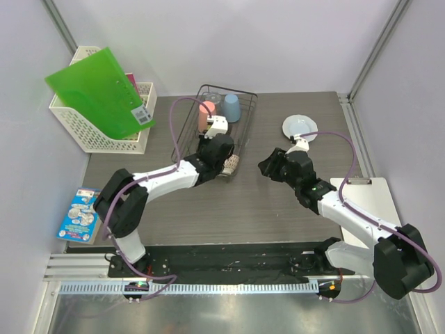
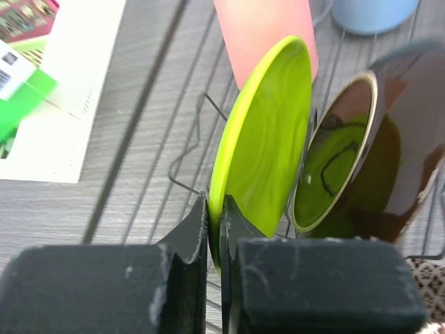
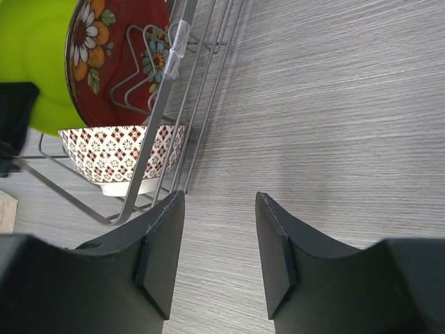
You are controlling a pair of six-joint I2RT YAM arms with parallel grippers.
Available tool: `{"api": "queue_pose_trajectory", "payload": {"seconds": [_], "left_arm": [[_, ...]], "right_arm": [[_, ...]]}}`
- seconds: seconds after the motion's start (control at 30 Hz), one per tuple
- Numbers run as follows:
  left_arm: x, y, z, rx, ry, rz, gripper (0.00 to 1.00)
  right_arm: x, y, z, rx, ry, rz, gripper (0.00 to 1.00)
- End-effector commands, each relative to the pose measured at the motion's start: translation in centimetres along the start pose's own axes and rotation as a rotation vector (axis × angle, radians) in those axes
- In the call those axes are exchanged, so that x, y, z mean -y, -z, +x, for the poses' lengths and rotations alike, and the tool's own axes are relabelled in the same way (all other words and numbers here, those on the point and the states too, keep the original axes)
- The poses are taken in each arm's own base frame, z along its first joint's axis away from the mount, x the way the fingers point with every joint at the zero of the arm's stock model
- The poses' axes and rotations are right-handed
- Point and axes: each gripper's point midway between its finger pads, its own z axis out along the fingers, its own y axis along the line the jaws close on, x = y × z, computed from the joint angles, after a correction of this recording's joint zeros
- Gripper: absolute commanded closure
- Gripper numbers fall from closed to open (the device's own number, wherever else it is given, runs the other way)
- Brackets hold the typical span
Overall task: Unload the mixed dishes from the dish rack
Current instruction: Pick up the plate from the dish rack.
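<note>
The black wire dish rack (image 1: pixel 229 89) stands at the table's middle back. Inside it, the yellow-green plate (image 2: pixel 268 146) stands on edge, and my left gripper (image 2: pixel 214 223) is shut on its rim. Right beside it leans the red patterned plate (image 2: pixel 375 153), with the pink cup (image 2: pixel 264 28) and the light blue cup (image 2: pixel 372 12) behind. The patterned white bowl (image 3: pixel 122 156) sits at the rack's near end. My right gripper (image 3: pixel 219 236) hangs open over bare table just right of the rack, holding nothing. A pale plate (image 1: pixel 299 126) lies on the table at the right.
A white lattice basket (image 1: pixel 83 129) with a green folder (image 1: pixel 101 94) stands at the back left. A colourful booklet (image 1: pixel 80 214) lies at the left edge. A white clipboard (image 1: pixel 368 198) lies at the right, under my right arm.
</note>
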Motion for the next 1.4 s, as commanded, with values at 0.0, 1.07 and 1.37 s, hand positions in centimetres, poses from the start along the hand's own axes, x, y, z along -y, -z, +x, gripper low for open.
{"api": "queue_pose_trajectory", "payload": {"seconds": [0.0, 1.07, 1.37], "left_arm": [[-3.9, 1.8, -5.8, 0.117, 0.123, -0.079, 1.00], [-2.8, 17.3, -12.5, -0.046, 0.752, 1.020, 1.00], [-2.5, 18.0, -11.7, -0.051, 0.775, 1.060, 1.00]], "right_arm": [[-1.4, -0.3, -1.3, 0.039, -0.016, -0.046, 0.49], [-14.7, 8.1, -9.3, 0.188, -0.159, -0.648, 0.20], [-16.0, 7.0, -8.7, 0.134, -0.142, -0.703, 0.23]]}}
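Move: The left fingers are already shut on the near rim of the green plate, its middle some 4 cm ahead and 3 below; its destination, the open air by the right gripper, is about 12 cm back, 9 right and 13 up. The pink cup is 11 cm ahead, 1 left; the brown bowl 3 ahead, 6 right; the patterned bowl 6 back, 7 right, all 6 to 9 below. From the right hand the plate lies roughly 13 cm ahead, 18 left, 2 lower. Keeping its pinch on the rim, the left hand draws the green plate up out of the rack about 17 cm, then pulls back some 12 cm and sinks a little, rolling its left side down about 60 degrees and swinging clockwise towards the right gripper. After a pause the right hand rises about 15 cm and goes left, spreading its fingers wider around the plate's free rim. ##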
